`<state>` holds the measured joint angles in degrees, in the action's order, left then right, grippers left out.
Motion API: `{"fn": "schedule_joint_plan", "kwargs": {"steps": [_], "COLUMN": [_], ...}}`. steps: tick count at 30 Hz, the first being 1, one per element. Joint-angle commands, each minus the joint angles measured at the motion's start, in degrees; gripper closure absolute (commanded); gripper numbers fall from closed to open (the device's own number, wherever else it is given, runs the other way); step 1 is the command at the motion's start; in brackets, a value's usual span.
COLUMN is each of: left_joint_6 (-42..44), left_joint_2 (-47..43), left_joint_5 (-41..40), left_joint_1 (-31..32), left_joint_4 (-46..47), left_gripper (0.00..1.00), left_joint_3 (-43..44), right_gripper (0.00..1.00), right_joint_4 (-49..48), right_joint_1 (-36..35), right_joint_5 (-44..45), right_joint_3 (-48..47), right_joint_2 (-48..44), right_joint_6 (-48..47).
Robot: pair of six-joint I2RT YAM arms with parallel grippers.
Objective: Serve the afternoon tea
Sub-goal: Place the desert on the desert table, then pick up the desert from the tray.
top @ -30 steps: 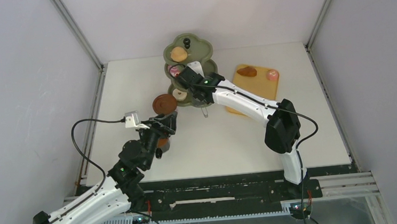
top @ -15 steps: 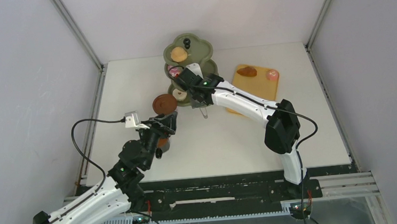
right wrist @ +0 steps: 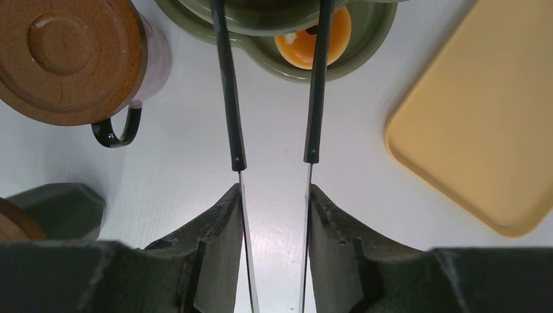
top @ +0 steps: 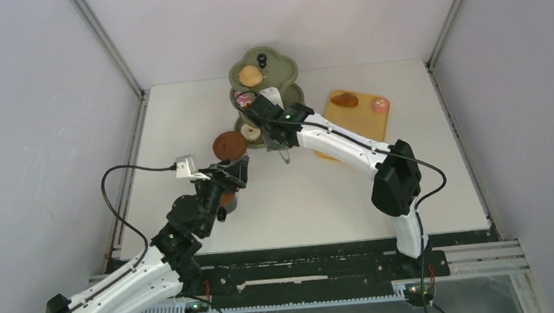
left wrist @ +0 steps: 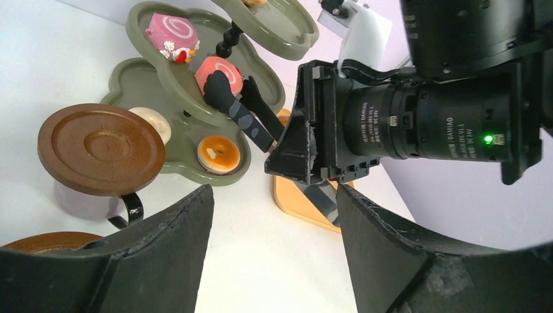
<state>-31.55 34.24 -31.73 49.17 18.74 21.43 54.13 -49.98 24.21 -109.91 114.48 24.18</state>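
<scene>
The olive-green three-tier stand [top: 282,70] stands at the back of the table, with a brown bun [top: 250,75] on its top tier. My right gripper [top: 258,114] is shut on the black tongs [right wrist: 228,98]. The tong tips rest on either side of a pink swirl cake [left wrist: 218,70] on the middle tier, next to a second pink cake [left wrist: 172,31]. A white donut [left wrist: 151,122] and an orange donut [left wrist: 217,153] lie on the bottom tier. My left gripper [left wrist: 274,195] hovers open and empty over the table. It is next to a cup covered by a brown saucer [left wrist: 101,149].
The orange-yellow tray [top: 365,123] lies right of the stand with a brown bun [top: 344,100] and a pink cake [top: 380,105] on it. Another brown round piece [left wrist: 39,242] shows at the left finger's edge. Grey walls enclose the table.
The right wrist has shifted very slightly at the stand. The left arm has stayed where it was.
</scene>
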Motion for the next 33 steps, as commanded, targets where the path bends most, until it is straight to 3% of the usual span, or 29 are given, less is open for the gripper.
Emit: {"fn": "schedule_joint_plan", "kwargs": {"steps": [1, 9, 12, 13, 14, 29, 33], "left_joint_6": [-0.27, -0.92, -1.38, -1.48, -1.49, -0.24, 0.7], "left_joint_2": [0.32, 0.79, 0.78, 0.81, 0.83, -3.59, -5.58], "left_joint_5": [0.31, -0.55, -1.36, -1.67, -1.94, -4.78, -5.36], "left_joint_1": [0.32, 0.32, 0.32, 0.32, 0.32, 0.32, 0.32], "left_joint_4": [1.27, 0.24, 0.18, -0.02, -0.28, -2.58, -0.3], "left_gripper": [0.25, 0.18, 0.11, 0.01, 0.0, 0.0, 0.0], "left_joint_3": [2.27, 2.97, 3.08, 3.29, 3.46, 2.3, -0.11], "right_gripper": [0.54, 0.52, 0.52, 0.52, 0.52, 0.53, 0.59], "right_joint_4": [-1.73, -1.97, -2.48, -2.68, -3.05, -9.57, -12.96], "right_joint_1": [-0.64, -0.65, -0.69, -0.73, -0.73, -0.56, 2.26], "right_joint_5": [1.98, 2.46, 2.64, 2.66, 2.66, 7.64, 10.2], "right_joint_3": [0.51, 1.7, 3.0, 3.62, 4.35, 22.24, 31.22], "right_joint_2": [-5.54, -6.87, -8.14, -8.94, -9.57, -26.56, -32.91], "right_joint_6": [0.45, 0.68, 0.74, 0.83, 0.89, 3.73, 6.98]}}
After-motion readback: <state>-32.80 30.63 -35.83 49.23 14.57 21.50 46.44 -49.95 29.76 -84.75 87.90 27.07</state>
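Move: The yellow board, where the right hand's tongs are wanted next, has its middle about 21 cm right, 6 ahead and 15 below. The pink roll, still at the tong tips, is about 9 cm ahead, 3 left and roughly level; the orange doughnut lies some 3 cm ahead, straight in line, 14 below. The brown pastry sits about 11 cm ahead, 19 right and 14 below. From the left hand the board is some 11 cm ahead, 31 right, 24 below. Right hand draws its tongs off the pink roll, 8 cm right, 5 back and up; left fingers open wider. ##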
